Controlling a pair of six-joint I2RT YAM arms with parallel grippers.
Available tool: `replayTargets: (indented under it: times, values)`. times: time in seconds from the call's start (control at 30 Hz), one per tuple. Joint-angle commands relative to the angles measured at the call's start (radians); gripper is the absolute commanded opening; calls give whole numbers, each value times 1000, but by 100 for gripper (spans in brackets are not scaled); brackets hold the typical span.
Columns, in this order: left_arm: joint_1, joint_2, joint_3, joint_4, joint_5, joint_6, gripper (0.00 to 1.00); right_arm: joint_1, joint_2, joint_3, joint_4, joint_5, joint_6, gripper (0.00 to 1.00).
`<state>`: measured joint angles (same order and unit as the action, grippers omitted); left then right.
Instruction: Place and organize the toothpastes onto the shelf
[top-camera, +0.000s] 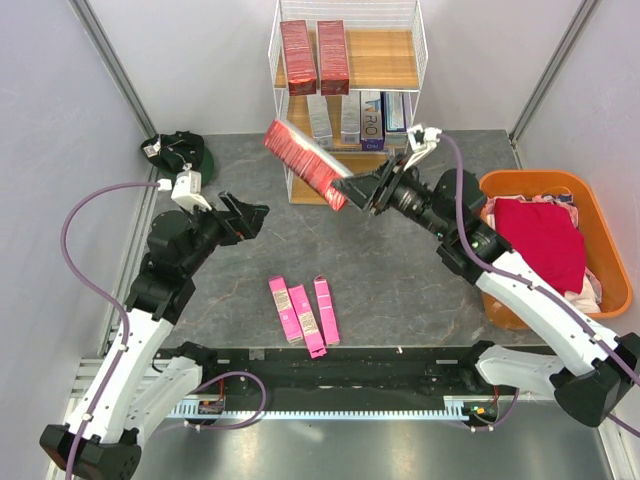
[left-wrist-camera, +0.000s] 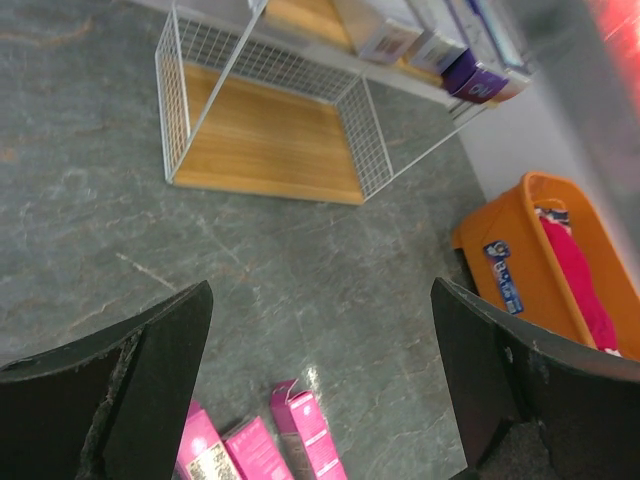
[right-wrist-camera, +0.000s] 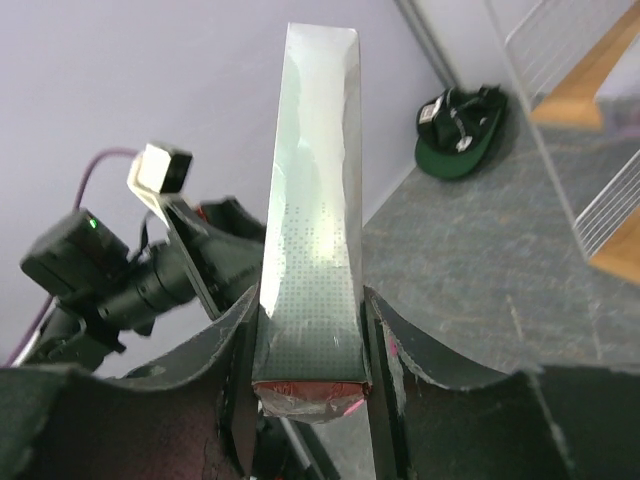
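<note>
The shelf (top-camera: 385, 58) stands at the back, with two dark red toothpastes (top-camera: 315, 57) on its top board and several silver, blue and purple ones (top-camera: 360, 118) on the middle board. My right gripper (top-camera: 345, 190) is shut on a third dark red toothpaste (top-camera: 300, 160), held slanted in front of the shelf's left side. In the right wrist view that box (right-wrist-camera: 310, 230) juts up between the fingers (right-wrist-camera: 400, 350) and looks silvery with glare. Three pink toothpastes (top-camera: 305, 312) lie side by side on the table. My left gripper (top-camera: 250, 215) hovers open above and left of the pink boxes (left-wrist-camera: 305, 440), holding nothing.
An orange tub (top-camera: 530, 185) with red and pink cloth stands at the right, also in the left wrist view (left-wrist-camera: 505, 240). A green and black cap (top-camera: 180, 152) lies at the back left. The shelf's bottom board (left-wrist-camera: 265, 140) is bare. Grey walls enclose the table.
</note>
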<state>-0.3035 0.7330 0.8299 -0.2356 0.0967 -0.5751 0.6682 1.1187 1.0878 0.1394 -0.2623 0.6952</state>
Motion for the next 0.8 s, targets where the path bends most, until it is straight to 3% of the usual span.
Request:
replayTargets:
  times: [0.0, 0.77]
  values:
    - [1, 19, -12, 1, 4, 27, 96, -38, 27, 173, 5, 86, -48, 13]
    - [1, 29, -101, 71, 90, -34, 92, -193, 388, 669, -1, 503, -33, 12]
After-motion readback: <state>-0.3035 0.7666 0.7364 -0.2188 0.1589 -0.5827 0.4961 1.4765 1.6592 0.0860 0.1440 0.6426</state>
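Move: The right hand grips the near end of a red toothpaste box. Its goal, the gap on the top shelf beside the second red box, lies about 25 cm ahead, 4 cm right and 10 cm above. The second red box stands some 7 cm left of that gap and the first red box 14 cm left of it, both level with it; the purple box is on the shelf below, roughly 20 cm lower. From the empty left hand the gap is about 24 cm ahead, 22 cm right and 18 cm up. Keeping its pinch on the near end of the red box, the right hand first climbs steeply, then reaches forward to the top shelf (about 16 cm forward and 12 cm up in all), drifting some 7 cm right and turning clockwise about 30 degrees, so that the box swings from pointing far left to pointing nearly straight into the shelf, right of the second red box. Meanwhile the open left hand sinks about 5 cm, tipping slightly down, over bare table and touching nothing. ##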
